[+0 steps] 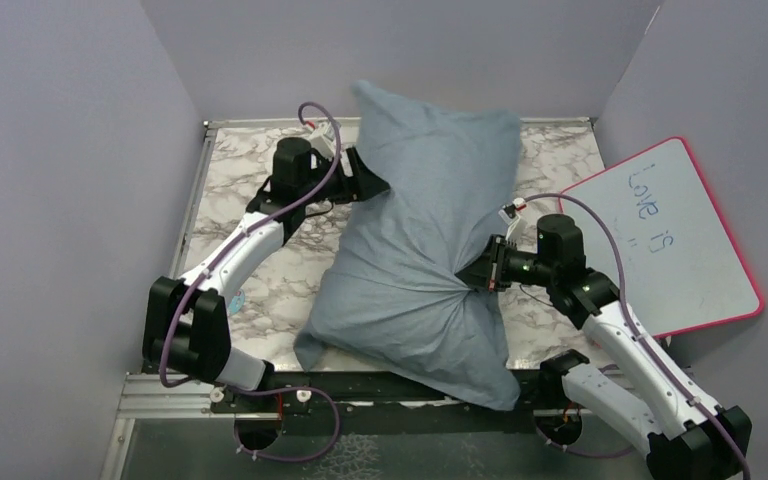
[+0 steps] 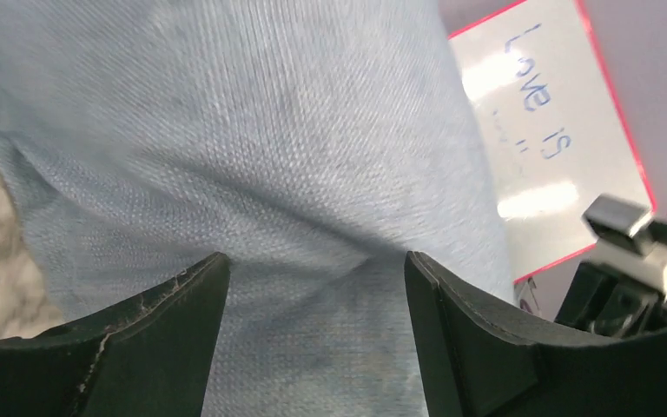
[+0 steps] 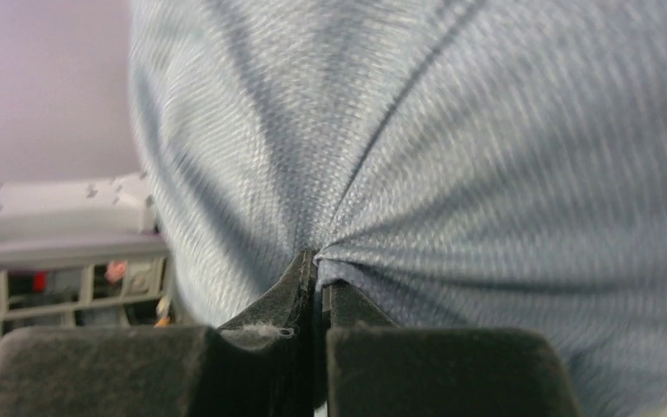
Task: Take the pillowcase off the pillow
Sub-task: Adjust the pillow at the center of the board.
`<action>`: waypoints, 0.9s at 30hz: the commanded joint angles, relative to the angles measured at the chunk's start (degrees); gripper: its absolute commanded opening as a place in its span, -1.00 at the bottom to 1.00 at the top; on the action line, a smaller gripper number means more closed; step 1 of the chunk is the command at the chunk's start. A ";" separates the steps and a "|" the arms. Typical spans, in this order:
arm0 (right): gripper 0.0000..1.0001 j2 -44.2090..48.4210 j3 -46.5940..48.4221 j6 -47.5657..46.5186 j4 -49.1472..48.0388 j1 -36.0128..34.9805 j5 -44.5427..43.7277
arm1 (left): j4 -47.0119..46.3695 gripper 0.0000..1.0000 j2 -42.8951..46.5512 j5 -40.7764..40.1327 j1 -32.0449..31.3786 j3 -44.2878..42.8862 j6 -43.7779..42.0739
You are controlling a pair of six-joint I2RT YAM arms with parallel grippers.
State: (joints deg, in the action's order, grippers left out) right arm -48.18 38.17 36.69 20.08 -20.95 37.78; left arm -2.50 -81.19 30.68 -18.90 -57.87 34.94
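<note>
The grey-blue pillowcase (image 1: 430,230) lies stuffed and plump across the middle of the marble table. The white pillow is hidden inside it. My right gripper (image 1: 472,275) is shut on a pinch of the pillowcase at its right edge, and creases fan out from the pinch; in the right wrist view the gripper (image 3: 320,265) is closed on the cloth (image 3: 486,156). My left gripper (image 1: 368,185) is open against the pillowcase's upper left side. In the left wrist view this gripper (image 2: 313,287) stands wide apart with the cloth (image 2: 252,139) bulging between its fingers.
A pink-rimmed whiteboard (image 1: 665,240) with blue writing leans at the right of the table and also shows in the left wrist view (image 2: 538,130). Lilac walls close in the left, back and right. A metal rail (image 1: 360,395) runs along the near edge.
</note>
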 commanded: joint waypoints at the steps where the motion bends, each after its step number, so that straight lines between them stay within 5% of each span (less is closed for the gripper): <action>1: -0.79 4.20 -0.67 2.23 1.87 -2.06 8.07 | -0.48 0.53 -5.10 5.81 -0.87 -8.64 -3.90; 7: -0.06 -0.29 7.65 -7.21 12.62 -2.08 -0.33 | 14.32 0.71 -3.53 -4.71 -0.88 -13.24 -12.40; 13: 0.55 -2.53 19.76 -14.06 24.93 -2.09 -18.92 | 26.42 0.92 10.48 -18.46 -0.88 -7.95 -18.73; 20: 0.59 -2.96 21.12 -12.25 31.23 -2.08 -28.57 | 30.56 0.97 28.62 -9.69 -0.88 10.44 -11.33; 27: 0.61 2.23 9.68 -9.38 31.27 -2.08 -15.46 | 33.49 0.98 44.02 -2.27 -0.97 20.71 -2.87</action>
State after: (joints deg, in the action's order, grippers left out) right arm -49.52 54.72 25.45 49.32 -23.03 14.76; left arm 29.19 -43.44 21.82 -19.64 -40.10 26.02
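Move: Beside the far left part of the pillow, the left hand has the pillow's middle about 10 cm back, 8 cm to its right and 8 cm below; the near-left corner is some 28 cm back and 11 cm left, with the blue packet 21 cm back and 25 cm left. The right hand has the pillow's middle 6 cm ahead, 8 cm left and 6 cm below, the near-right corner 22 cm back and 7 cm right, and the whiteboard 7 cm ahead, 34 cm right. Letting go of the pinched cloth, the right hand eases back, then lifts about 5 cm over its side of the pillow and comes down again some 6 cm farther right, fingers open and tipped down. The left hand first nudges forward and up against the far left side, then opens wider and sweeps back and left, ending about 15 cm nearer the base and lower, by the pillow's near-left part. ##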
